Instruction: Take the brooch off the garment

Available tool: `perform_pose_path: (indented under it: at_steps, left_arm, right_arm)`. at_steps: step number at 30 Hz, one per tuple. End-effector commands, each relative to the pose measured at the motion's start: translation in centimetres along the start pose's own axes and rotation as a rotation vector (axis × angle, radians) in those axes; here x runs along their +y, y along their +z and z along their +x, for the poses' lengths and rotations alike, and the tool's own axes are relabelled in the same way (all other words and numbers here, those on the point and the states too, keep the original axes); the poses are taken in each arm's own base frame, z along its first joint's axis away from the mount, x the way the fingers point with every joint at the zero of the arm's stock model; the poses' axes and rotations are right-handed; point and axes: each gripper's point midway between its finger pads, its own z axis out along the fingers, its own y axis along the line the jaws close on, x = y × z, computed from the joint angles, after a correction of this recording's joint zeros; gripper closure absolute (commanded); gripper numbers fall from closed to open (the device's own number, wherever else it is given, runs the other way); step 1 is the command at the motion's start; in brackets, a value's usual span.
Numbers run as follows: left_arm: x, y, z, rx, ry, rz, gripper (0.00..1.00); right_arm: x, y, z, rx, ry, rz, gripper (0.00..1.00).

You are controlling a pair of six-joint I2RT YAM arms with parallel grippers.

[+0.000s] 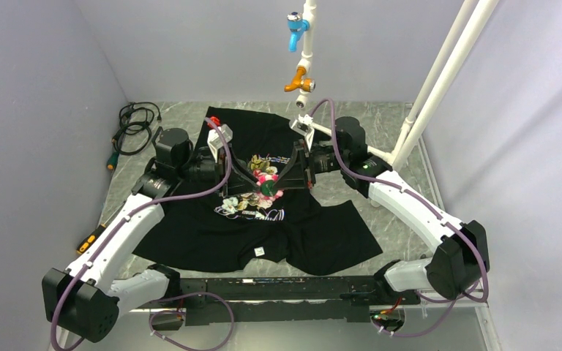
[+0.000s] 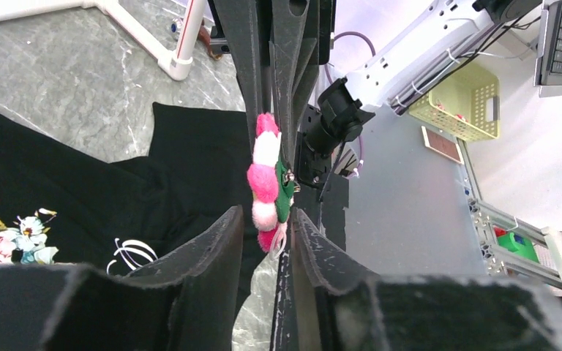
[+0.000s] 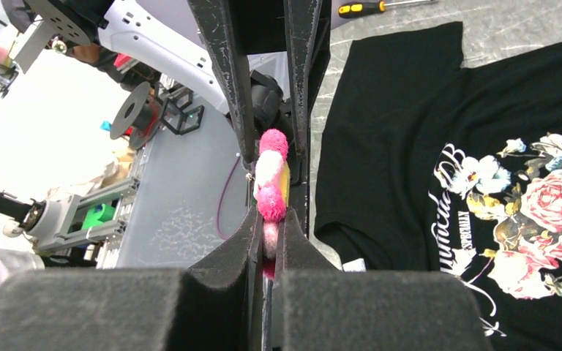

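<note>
The brooch [image 1: 268,188], a fluffy pink and white flower with a green back, hangs in the air over the printed roses of the black garment [image 1: 212,234]. My right gripper [image 3: 267,219] is shut on the brooch [image 3: 271,183], pinching its lower petals. My left gripper [image 2: 267,216] comes from the opposite side. Its jaws stand a little apart on either side of the brooch [image 2: 265,183], the right finger touching it and the left finger just clear. The garment [image 3: 395,131] lies flat on the marble table, and no cloth rises with the brooch.
A white label [image 1: 260,251] sits near the shirt's neckline. A coil of black cables [image 1: 132,128] lies at the back left. An orange-handled screwdriver [image 1: 88,241] lies by the left arm. A white pipe frame [image 1: 439,80] with hanging taps [image 1: 300,51] stands at the back right.
</note>
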Motion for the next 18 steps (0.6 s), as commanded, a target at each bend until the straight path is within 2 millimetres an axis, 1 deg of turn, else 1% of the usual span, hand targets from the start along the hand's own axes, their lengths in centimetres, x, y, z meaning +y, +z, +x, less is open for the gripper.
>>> perform_pose_path:
  at_steps: [1, 4, 5, 7, 8, 9, 10, 12, 13, 14, 16, 18]
  left_arm:
    - [-1.5, 0.1, -1.1, -0.013, 0.068, 0.056, 0.67]
    - [-1.8, 0.6, -0.9, -0.003, 0.061, 0.067, 0.66]
    - [-1.9, 0.7, -0.8, -0.002, 0.059, 0.068, 0.67]
    - [-1.9, 0.8, -0.9, -0.007, 0.051, 0.073, 0.78]
    - [-2.0, 0.9, -1.0, -0.012, 0.042, 0.072, 0.84]
    - [-1.9, 0.9, -1.0, -0.014, 0.034, 0.070, 0.94]
    - [-1.9, 0.9, -1.0, -0.015, 0.028, 0.066, 0.99]
    - [-1.7, 0.9, -0.9, -0.010, 0.014, 0.054, 1.00]
    - [-1.6, 0.8, -0.8, -0.006, 0.008, 0.046, 1.00]
    - [-1.5, 0.7, -0.8, -0.001, 0.004, 0.039, 1.00]
    - [-1.2, 0.4, -0.7, 0.005, -0.004, 0.019, 1.00]
    - [-0.7, 0.0, -0.7, 0.003, -0.012, -0.010, 1.00]
  right_arm:
    - [1.8, -0.1, -1.3, -0.029, -0.080, -0.053, 1.00]
    - [1.9, 0.0, -1.5, -0.035, -0.088, -0.058, 1.00]
    - [2.0, 0.1, -1.4, -0.034, -0.092, -0.061, 1.00]
    - [2.1, 0.1, -1.4, -0.031, -0.099, -0.064, 1.00]
    - [2.2, 0.1, -1.4, -0.030, -0.101, -0.065, 1.00]
    - [2.2, 0.1, -1.3, -0.029, -0.101, -0.064, 1.00]
    - [2.1, 0.1, -1.2, -0.029, -0.099, -0.061, 1.00]
    - [1.8, 0.2, -1.0, -0.023, -0.095, -0.049, 1.00]
    - [1.7, 0.1, -0.9, -0.020, -0.093, -0.043, 0.98]
    - [1.5, 0.1, -0.8, -0.017, -0.089, -0.036, 0.91]
    - [1.2, 0.1, -0.8, -0.022, -0.081, -0.017, 0.69]
    - [0.9, -0.1, -1.0, -0.022, -0.079, 0.007, 0.54]
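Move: The brooch, green back upward, is already pinched by the right fingers, its middle about 3 cm to the left of that hand. It lies some 3 cm to the right of the left hand, level with it, between that hand's part-open fingertips. From the left hand, the garment's rose print is roughly 6 cm ahead and 25 cm below, and the white collar label about 11 cm back, 3 cm right and equally low. The brooch changes hands in mid-air: the left hand eases back and right onto its near rim, about 1 cm each way, while its fingers shut and pinch the rim. The right hand keeps its grip, rising and drawing back by barely 1 cm before sinking slightly, and only then opens its fingers about a third to let go. ##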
